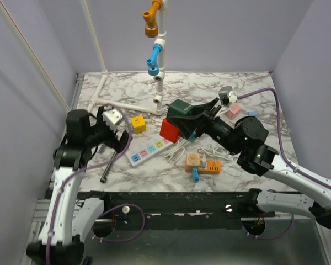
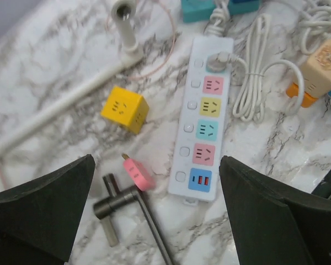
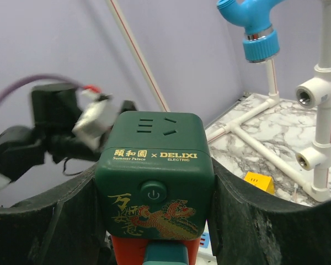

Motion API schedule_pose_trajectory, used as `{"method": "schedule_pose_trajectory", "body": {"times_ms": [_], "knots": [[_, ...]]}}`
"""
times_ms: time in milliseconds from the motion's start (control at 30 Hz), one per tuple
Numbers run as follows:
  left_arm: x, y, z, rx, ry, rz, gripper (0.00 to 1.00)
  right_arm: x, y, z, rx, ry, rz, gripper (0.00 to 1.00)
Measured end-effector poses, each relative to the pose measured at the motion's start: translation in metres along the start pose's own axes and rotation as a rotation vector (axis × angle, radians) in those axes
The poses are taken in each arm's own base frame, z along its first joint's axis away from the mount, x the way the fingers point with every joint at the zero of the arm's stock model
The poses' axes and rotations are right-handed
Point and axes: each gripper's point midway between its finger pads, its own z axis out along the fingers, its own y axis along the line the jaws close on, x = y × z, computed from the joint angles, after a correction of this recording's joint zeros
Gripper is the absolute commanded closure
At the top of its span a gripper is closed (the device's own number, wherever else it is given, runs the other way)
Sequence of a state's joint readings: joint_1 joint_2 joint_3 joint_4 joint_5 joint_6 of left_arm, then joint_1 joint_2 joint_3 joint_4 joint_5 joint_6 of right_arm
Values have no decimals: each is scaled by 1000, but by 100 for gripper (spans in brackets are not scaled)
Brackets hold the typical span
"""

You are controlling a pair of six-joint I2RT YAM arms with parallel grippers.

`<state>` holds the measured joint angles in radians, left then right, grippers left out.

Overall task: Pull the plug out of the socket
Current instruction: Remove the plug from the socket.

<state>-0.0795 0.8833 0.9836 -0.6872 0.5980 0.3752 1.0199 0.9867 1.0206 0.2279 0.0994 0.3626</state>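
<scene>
The socket (image 2: 183, 124), a long white strip with pastel outlets, lies on the marble and shows in the top view too (image 1: 148, 150). A white plug (image 2: 220, 58) with a coiled white cord sits in its far outlet. A small pink plug (image 2: 137, 172) lies loose on the marble left of the strip's near end. My left gripper (image 2: 157, 160) hangs open above them, holding nothing (image 1: 118, 138). My right gripper (image 3: 154, 182) is shut on a dark green cube socket (image 3: 154, 160), held up above the table (image 1: 182, 110).
A yellow cube socket (image 2: 125, 109) sits left of the strip. A metal T-shaped tool (image 2: 121, 201) lies beside the pink plug. A red cube (image 1: 168, 131), an orange strip with a beige cube (image 1: 204, 164) and a white pipe frame (image 1: 160, 83) crowd the middle and back.
</scene>
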Motion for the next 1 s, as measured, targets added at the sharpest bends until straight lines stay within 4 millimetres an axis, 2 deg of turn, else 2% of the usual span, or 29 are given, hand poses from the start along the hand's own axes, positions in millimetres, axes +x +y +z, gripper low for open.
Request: {"method": "schedule_pose_trajectory", "body": {"times_ms": [167,233,367,533,733,1000], "knots": [[-41,-61,-69,18,-330,444,2,8,13,8,-64,38,39,99],[-50,-75,-81,34,-397,527,1,18,19,12,-97,68,67,99],[-52,-90,-81,117,-436,592,2,45,28,24,-153,139,141,99],[-45,-101,-81,139,-493,703,2,66,38,34,-211,192,215,99],[-48,-109,-84,159,-537,803,2,76,46,38,-255,217,255,99],[-51,-121,-87,194,-610,888,2,74,50,47,-286,183,280,99]]}}
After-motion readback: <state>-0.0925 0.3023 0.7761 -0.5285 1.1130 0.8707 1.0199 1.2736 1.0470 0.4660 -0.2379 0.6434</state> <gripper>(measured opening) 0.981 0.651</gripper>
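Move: The red cube plug, joined to the green socket in the right gripper, is about 17 cm to the empty left hand's right, 9 cm back and 14 cm above it; the green socket is 5 cm back, 20 cm right, 19 cm up. Some 20 cm below the left hand, the yellow cube lies 12 cm ahead and 5 cm right, the power strip 4 cm ahead and 10 cm right. From the right hand, the red cube sits 4 cm back, 3 left, 4 below, and the left gripper 5 cm ahead, 20 left, 19 below. Back about 12 cm, up 8 and some 5 to the right, the wide-open left hand comes off the table area, mostly in a quick first sweep, swinging its fingers level and clockwise to point rightward beside the red cube. The right hand keeps its grip on the green socket and carries the stack about 9 cm left and a little down towards the left gripper, turning some 20 degrees counter-clockwise. ##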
